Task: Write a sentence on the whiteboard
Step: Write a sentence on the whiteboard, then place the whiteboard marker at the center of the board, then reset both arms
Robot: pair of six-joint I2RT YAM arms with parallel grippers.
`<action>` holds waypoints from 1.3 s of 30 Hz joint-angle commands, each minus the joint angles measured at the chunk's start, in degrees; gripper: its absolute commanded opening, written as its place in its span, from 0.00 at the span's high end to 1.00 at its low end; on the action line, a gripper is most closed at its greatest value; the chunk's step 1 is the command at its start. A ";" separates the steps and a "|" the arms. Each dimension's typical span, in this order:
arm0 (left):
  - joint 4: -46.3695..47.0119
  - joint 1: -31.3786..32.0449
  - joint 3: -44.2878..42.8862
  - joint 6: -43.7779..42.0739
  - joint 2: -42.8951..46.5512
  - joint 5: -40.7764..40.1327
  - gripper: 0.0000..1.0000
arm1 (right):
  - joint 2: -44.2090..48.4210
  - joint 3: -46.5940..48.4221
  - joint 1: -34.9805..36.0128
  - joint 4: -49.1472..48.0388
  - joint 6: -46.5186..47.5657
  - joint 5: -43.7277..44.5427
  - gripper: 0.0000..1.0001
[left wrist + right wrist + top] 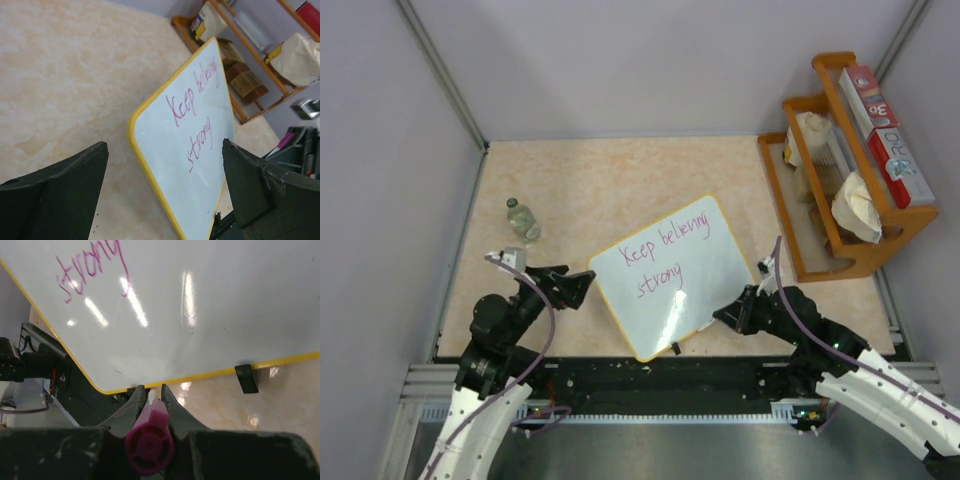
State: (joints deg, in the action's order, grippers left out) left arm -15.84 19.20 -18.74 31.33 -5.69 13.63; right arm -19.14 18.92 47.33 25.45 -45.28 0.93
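The whiteboard (695,290) lies tilted on the table with a yellow rim. The sentence (665,248) reads "Keep believing strong" in purple-pink, on two lines. My left gripper (584,287) stands wide open just left of the board's left corner, nothing between its fingers. From the left wrist, the whiteboard (165,130) and sentence (192,107) lie ahead of the left gripper (165,150). My right gripper (725,316) is at the board's near right edge. In the right wrist view the right gripper (151,389) is shut on a purple marker (150,442), its tip by the whiteboard (225,315) rim.
A small clear bottle (523,220) stands at the left of the table. A wooden rack (868,262) with boxes and bags stands at the back right, and shows in the left wrist view as the rack (239,109). A black clip (246,378) sits on the board's edge.
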 commanded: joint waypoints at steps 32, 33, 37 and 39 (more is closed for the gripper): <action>2.83 0.05 -11.32 -0.57 -12.23 -0.09 0.01 | 4.99 4.63 -4.44 10.67 -4.21 8.12 0.01; 3.26 0.05 -10.97 -0.40 -12.67 -0.09 0.01 | 4.46 6.12 -4.44 10.67 -2.12 9.60 0.01; 3.97 0.05 -10.44 -0.39 -14.17 0.87 0.01 | 1.39 10.34 -4.44 10.76 3.52 13.74 0.01; 4.06 0.05 -10.35 -0.92 -14.96 0.44 0.01 | -0.36 12.27 -4.44 10.76 6.41 16.19 0.01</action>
State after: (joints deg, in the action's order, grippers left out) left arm -15.55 19.18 -29.63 30.35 -19.14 14.09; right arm -16.80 26.00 43.31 36.88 -46.74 10.48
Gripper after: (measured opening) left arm 0.986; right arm 0.987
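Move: The right hand holds the marker over the board's lower right edge. The spot for it, on the dark strip at the table's front edge, lies about 6 cm back, 3 cm right and 9 cm below. The whiteboard's middle is roughly 10 cm ahead and 9 cm left of this hand; its left black clip is 4 cm back and 8 cm left. From the left hand, the spot is some 11 cm back and 30 cm right, well below. Down about 7 cm and a little back, the right hand brings the marker towards the front-edge strip, fingers tipping further down, then opens wide and lets go. It then rises some 9 cm, going forward and slightly right, as the fingers tip back up and swing clockwise. The left hand, empty and still open, rises 8 cm, then sinks about halfway back. ##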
